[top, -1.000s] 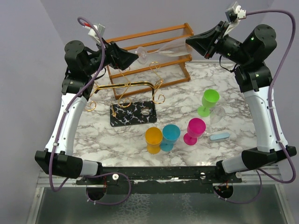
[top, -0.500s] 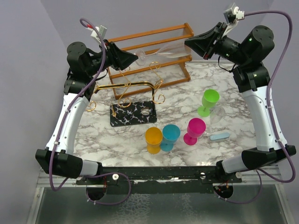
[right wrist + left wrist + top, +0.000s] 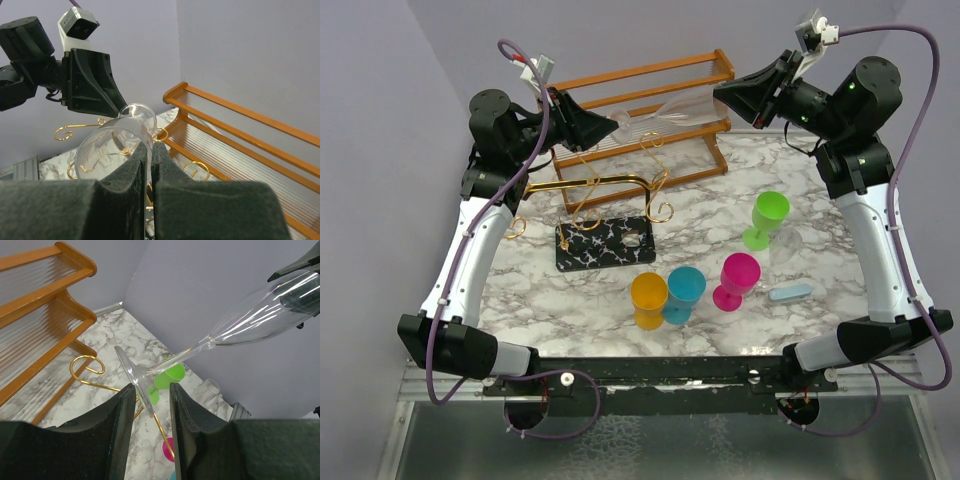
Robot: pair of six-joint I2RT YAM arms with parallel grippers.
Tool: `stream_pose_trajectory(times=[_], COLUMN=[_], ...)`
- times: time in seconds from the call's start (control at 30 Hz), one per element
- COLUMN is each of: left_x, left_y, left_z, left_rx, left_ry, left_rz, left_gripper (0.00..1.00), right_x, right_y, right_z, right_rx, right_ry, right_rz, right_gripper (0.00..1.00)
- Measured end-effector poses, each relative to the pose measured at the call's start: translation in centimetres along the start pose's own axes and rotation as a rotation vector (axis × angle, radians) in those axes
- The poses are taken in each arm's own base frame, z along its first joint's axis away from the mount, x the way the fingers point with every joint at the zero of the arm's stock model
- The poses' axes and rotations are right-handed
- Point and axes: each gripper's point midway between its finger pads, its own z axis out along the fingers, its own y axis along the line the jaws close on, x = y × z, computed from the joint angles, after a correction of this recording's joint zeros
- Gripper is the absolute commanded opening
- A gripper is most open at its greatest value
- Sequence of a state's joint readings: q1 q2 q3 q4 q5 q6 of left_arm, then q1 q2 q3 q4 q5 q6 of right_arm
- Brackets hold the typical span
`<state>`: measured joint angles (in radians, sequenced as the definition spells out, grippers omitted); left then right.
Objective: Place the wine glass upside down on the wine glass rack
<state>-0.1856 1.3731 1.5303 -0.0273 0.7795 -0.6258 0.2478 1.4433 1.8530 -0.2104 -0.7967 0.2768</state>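
The clear wine glass hangs on its side in the air over the wooden shelf, foot to the left. My right gripper is shut on the rim of its bowl, one finger inside and one outside. My left gripper straddles the lower edge of the foot, and a gap shows between the foot and the right finger. The wine glass rack, gold wire on a black veined base, stands below and in front of the left gripper; its scrolls show under the glass.
The orange-brown wooden shelf stands at the back, right under the glass. Green, pink, blue and orange cups stand on the marble table, with a clear cup and a small light-blue object to the right.
My left gripper's jaws have narrowed around the glass foot and the left arm has edged toward it. The right gripper keeps its hold, shifted slightly left.
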Motion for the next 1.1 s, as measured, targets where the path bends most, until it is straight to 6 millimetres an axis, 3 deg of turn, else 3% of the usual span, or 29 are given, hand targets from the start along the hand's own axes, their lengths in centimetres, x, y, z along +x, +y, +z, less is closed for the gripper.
stream_pose_trajectory(times=[0.23,0.43,0.5,0.57,0.63,0.73,0.8,0.87,1.1], left_x=[0.1,0.4,0.5,0.4,0.4,0.3,0.3,0.1,-2.1], left_y=[0.1,0.4,0.5,0.6,0.7,0.9,1.3,1.7,4.2], left_z=[0.0,0.0,0.1,0.1,0.1,0.0,-0.1,-0.5,-4.3], left_rx=[-0.004,-0.014,-0.022,-0.031,-0.038,-0.044,-0.053,-0.071,-0.243], left_ry=[0.004,0.007,0.006,0.002,-0.001,-0.004,-0.007,-0.014,-0.092], left_rz=[-0.019,-0.048,-0.069,-0.084,-0.093,-0.097,-0.097,-0.091,0.012], left_gripper=[0.23,0.02,0.0,0.0,0.0,0.0,0.0,0.0,0.0], right_x=[0.0,-0.1,0.0,0.1,0.3,0.7,1.0,1.3,0.5], right_y=[0.0,0.1,0.2,0.1,0.1,0.0,-0.1,-0.2,-0.4], right_z=[0.0,-0.1,-0.1,-0.1,-0.1,-0.1,-0.1,-0.2,-1.7], right_rx=[0.0,-0.001,-0.003,-0.003,-0.003,-0.002,-0.002,0.001,0.073], right_ry=[0.0,-0.005,-0.006,-0.006,-0.005,0.0,0.005,0.012,0.015], right_rz=[0.0,0.001,0.0,-0.001,-0.001,0.001,-0.01,-0.028,-0.147], right_gripper=[0.01,0.01,0.05,0.12,0.28,0.75,0.94,1.0,1.0])
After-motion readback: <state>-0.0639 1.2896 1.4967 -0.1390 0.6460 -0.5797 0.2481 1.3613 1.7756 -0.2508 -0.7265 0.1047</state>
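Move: The wine glass, its bowl end still gripped by the right hand, has its foot right at the left fingertips, about 2 cm to the left hand's right and barely ahead and above. From the left hand, the gold wine glass rack is some 15 cm below, about 8 cm back and 3 cm left; the wooden rack is roughly 15 cm ahead, 4 cm right and 32 cm down. From the right hand, the foot lies about 16 cm left, 3 cm ahead and 6 cm lower. The half-open left fingers shut on the edge of the glass's foot and take hold, settling about 1 cm lower; only then does the right hand spread its fingers nearly fully and let go of the bowl end, sinking about 1 cm and starting to draw off right. The left hand then carries the glass about 6 cm left, away from the right hand, swinging some 15 degrees counter-clockwise. ##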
